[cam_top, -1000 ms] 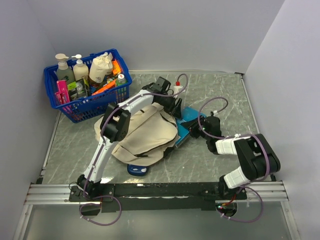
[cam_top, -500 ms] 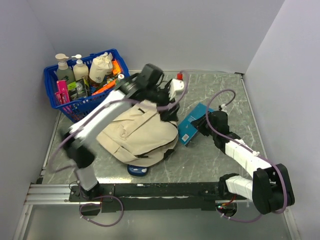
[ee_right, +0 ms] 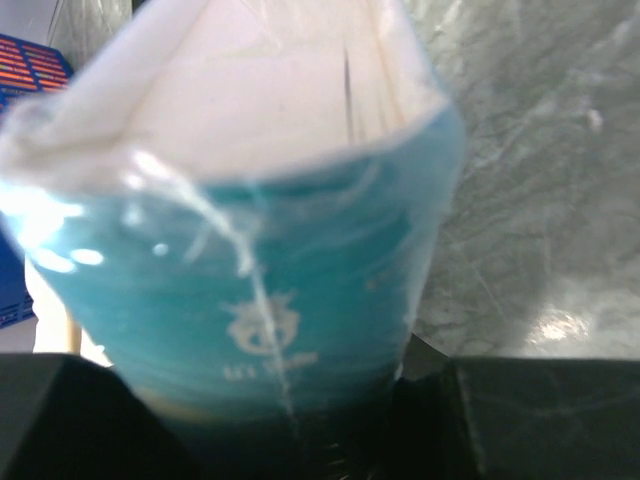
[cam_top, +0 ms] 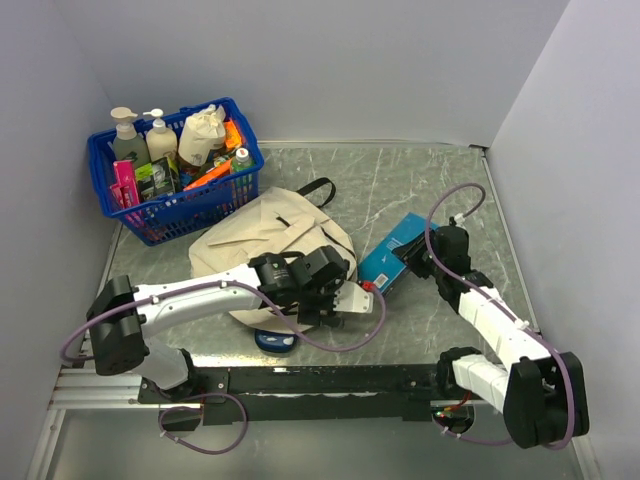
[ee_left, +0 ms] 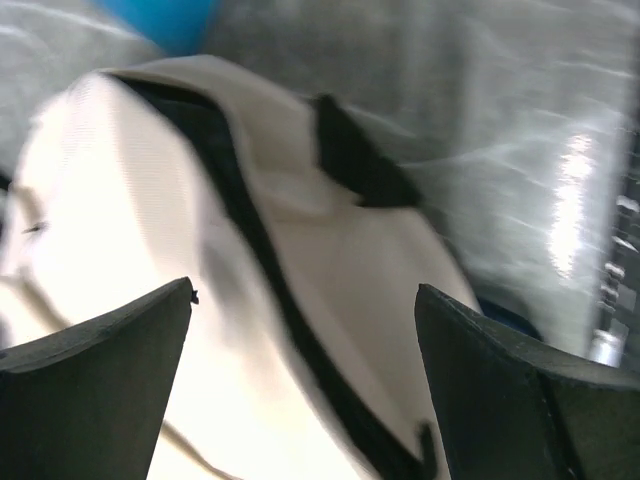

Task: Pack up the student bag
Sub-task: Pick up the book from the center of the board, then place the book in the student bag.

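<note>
The student bag, a cream backpack with black zipper trim, lies flat in the middle of the table with a black strap loop at its far end. My left gripper hovers over the bag's near right edge, open, nothing between its fingers. In the left wrist view the bag and its black zipper line fill the space under the left gripper. A teal book in clear plastic wrap lies right of the bag. My right gripper is shut on its right end. The right wrist view shows the book close up between the jaws of the right gripper.
A blue plastic basket with pump bottles, a small cloth pouch and packets stands at the far left. A round blue object pokes out from under the bag's near edge. Grey walls close the table on three sides.
My left arm swung from the bag's far side to its near right edge and its jaws opened. The bag settled flatter and farther back. The right arm moved away to the right, book still in its grip.
</note>
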Controlling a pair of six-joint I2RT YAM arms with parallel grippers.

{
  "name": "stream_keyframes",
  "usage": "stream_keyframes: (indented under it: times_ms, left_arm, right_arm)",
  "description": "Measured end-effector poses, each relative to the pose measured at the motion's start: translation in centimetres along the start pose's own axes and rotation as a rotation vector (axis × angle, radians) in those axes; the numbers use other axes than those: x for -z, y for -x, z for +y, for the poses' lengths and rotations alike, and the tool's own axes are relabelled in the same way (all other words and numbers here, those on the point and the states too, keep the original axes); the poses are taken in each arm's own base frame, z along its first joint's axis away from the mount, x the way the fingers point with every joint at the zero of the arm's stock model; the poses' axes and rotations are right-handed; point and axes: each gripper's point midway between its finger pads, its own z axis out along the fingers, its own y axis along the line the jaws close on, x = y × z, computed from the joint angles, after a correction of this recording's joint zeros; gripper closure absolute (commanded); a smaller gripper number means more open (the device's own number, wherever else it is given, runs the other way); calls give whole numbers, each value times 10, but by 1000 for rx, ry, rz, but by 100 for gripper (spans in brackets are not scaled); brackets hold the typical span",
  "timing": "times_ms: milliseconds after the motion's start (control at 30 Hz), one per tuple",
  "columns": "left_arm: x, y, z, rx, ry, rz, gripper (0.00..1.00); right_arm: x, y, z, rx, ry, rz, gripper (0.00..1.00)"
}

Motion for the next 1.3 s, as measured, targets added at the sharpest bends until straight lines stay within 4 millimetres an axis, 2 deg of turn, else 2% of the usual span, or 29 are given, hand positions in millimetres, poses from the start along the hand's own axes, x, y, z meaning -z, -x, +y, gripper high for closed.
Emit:
stream_keyframes:
  times_ms: [133,333,533,633,700,733,800,833,867,1067,1200,1300]
  left_arm:
    - [-2,9,27,-13,141,-7,4]
    - [6,20,65,21,327,-35,1]
    - [10,16,81,51,388,-32,17]
    - [6,10,82,74,386,-18,29]
    - [2,5,83,86,373,1,43]
    - [0,3,82,99,362,8,57]
    - [-5,0,81,125,330,25,76]
    - [-6,-1,80,139,318,30,93]
    - [-7,-2,78,151,301,34,99]
    - [-3,3,75,199,257,47,99]
    - [12,16,90,201,292,6,99]
    - [32,24,102,206,343,-50,99]
  right_arm:
    - [7,-3,-7,-9,-5,5,84]
    - [22,-9,-10,4,-2,33,87]
    - [43,-10,-12,7,13,39,88]
    - [54,-10,-13,-4,25,38,90]
    - [59,-13,-11,-14,39,51,92]
    - [61,-14,-11,-18,45,60,93]
    - [65,-19,-9,-28,57,88,94]
    - [67,-23,-8,-35,65,107,95]
    - [69,-26,-6,-41,73,125,96]
    - [86,-44,10,-71,167,224,100]
    - [97,-51,33,-100,279,291,100]
    - [104,-55,48,-126,366,342,100]
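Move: The empty, wide-open left hand has the bag's near rim about 7 cm ahead, 1 cm to the right and roughly level with it. From that hand, the book is some 12 cm ahead and 11 right, slightly lower, and the pencil case 5 back, 12 left and 12 below. The right hand already grips the book, its middle about 3 cm left and 3 below; the rim lies about 14 cm left, 5 back, roughly level. Left reaches 7 cm forward, pinches the bag's rim, lifts; right draws the held book back 10 cm, rising. ##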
